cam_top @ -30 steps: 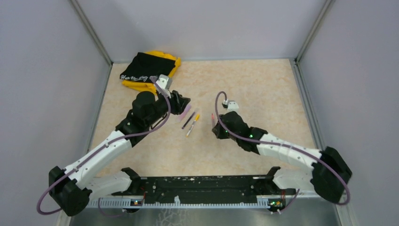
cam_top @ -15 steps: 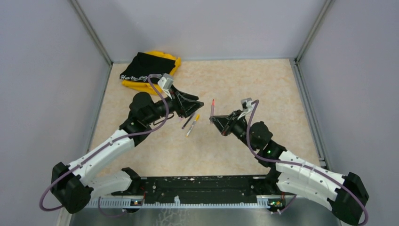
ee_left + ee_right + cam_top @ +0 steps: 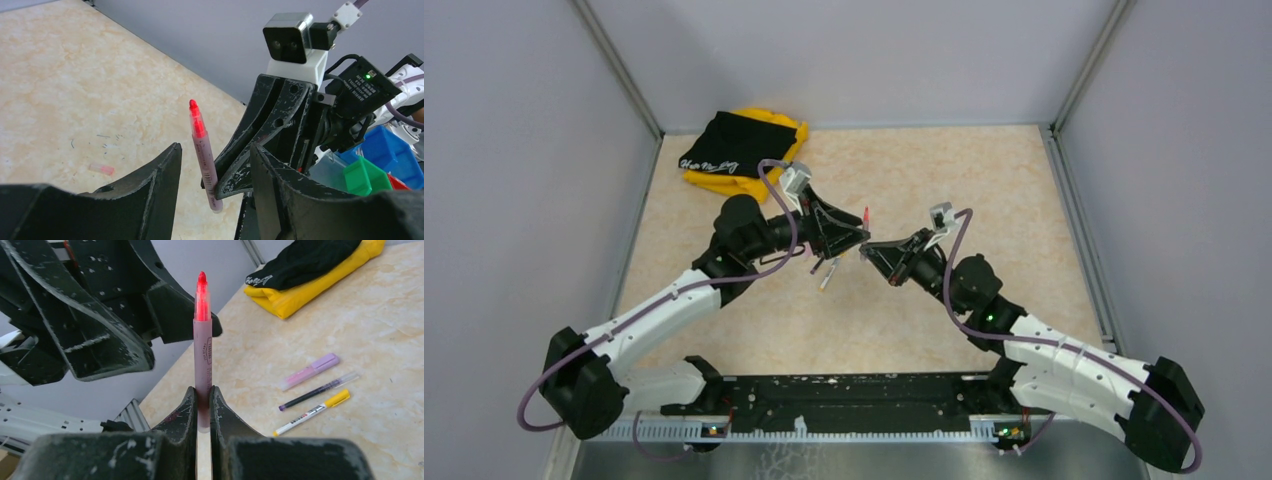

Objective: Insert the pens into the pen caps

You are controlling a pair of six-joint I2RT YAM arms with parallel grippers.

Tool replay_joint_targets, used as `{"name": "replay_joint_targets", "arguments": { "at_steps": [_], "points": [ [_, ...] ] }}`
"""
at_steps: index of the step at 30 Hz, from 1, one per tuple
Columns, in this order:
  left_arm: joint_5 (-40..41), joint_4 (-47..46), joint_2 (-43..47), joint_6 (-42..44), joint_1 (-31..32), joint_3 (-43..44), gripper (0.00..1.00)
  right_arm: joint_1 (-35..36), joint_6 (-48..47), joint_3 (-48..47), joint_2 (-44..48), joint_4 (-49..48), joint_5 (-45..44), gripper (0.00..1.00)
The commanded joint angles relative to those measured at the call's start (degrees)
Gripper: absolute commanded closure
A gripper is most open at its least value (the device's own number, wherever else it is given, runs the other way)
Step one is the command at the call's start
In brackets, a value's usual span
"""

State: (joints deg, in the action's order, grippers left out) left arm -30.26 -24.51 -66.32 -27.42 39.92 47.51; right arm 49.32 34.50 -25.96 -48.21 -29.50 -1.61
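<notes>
My right gripper (image 3: 202, 390) is shut on the lower end of the pinkish-red pen (image 3: 202, 350), holding it upright with its bare red tip up, above the table's middle (image 3: 866, 215). My left gripper (image 3: 215, 150) is open and holds nothing. It faces the right gripper (image 3: 872, 248), and the pen (image 3: 204, 155) shows in the gap between its fingers, touching neither. On the table lie a thin black pen (image 3: 317, 390), a white pen with an orange-yellow cap (image 3: 312, 412) and a capped lilac highlighter. A small pink cap (image 3: 101, 169) lies alone.
A black and yellow cloth bundle (image 3: 744, 150) lies at the back left corner. Grey walls close the table on three sides. Blue and green bins (image 3: 390, 155) show past the right arm in the left wrist view.
The right arm has lifted the pen off the table and turned it upright. The left gripper has swung right until it meets the pen, its jaws opening slightly wider.
</notes>
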Motion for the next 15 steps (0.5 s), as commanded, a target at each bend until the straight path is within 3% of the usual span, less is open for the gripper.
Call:
{"name": "replay_joint_targets", "arguments": {
  "at_steps": [1,5,12,15],
  "points": [
    [-1.75,-2.21,-0.95,0.35,0.59,-0.13,0.42,-0.38,-0.68,-3.87,-0.05,-5.56,3.11,1.00],
    [-1.98,-2.33,-1.83,0.44,0.89,-0.13,0.46,-0.40,-1.03,-4.56,-0.41,-6.07,4.13,1.00],
    [-2.92,-3.32,-2.81,0.35,1.39,0.07,0.75,-0.39,-1.65,-5.25,-1.36,-6.36,4.64,1.00],
    [-2.90,-3.31,-2.76,0.39,1.46,0.22,0.93,-0.37,-2.10,-5.33,-1.15,-6.09,3.36,1.00]
  ]
}}
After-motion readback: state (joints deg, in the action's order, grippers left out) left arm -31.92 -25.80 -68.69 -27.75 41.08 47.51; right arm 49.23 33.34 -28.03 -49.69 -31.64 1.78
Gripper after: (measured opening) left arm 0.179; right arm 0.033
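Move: The red pen, held upright and uncapped in the right hand, has its middle level fore and aft with the open left hand, about 2 cm to its right and 2 cm lower. On the table 28 cm below the left hand, the yellow-capped pen lies some 4 cm ahead and 5 cm left, the black pen 7 cm ahead and 7 left. From the right hand, the red pen's middle is about 3 cm up and 1 ahead, straight in line sideways. Left hand eases about 1.5 cm right and down, pinching the red pen that the right raises 2 cm. ##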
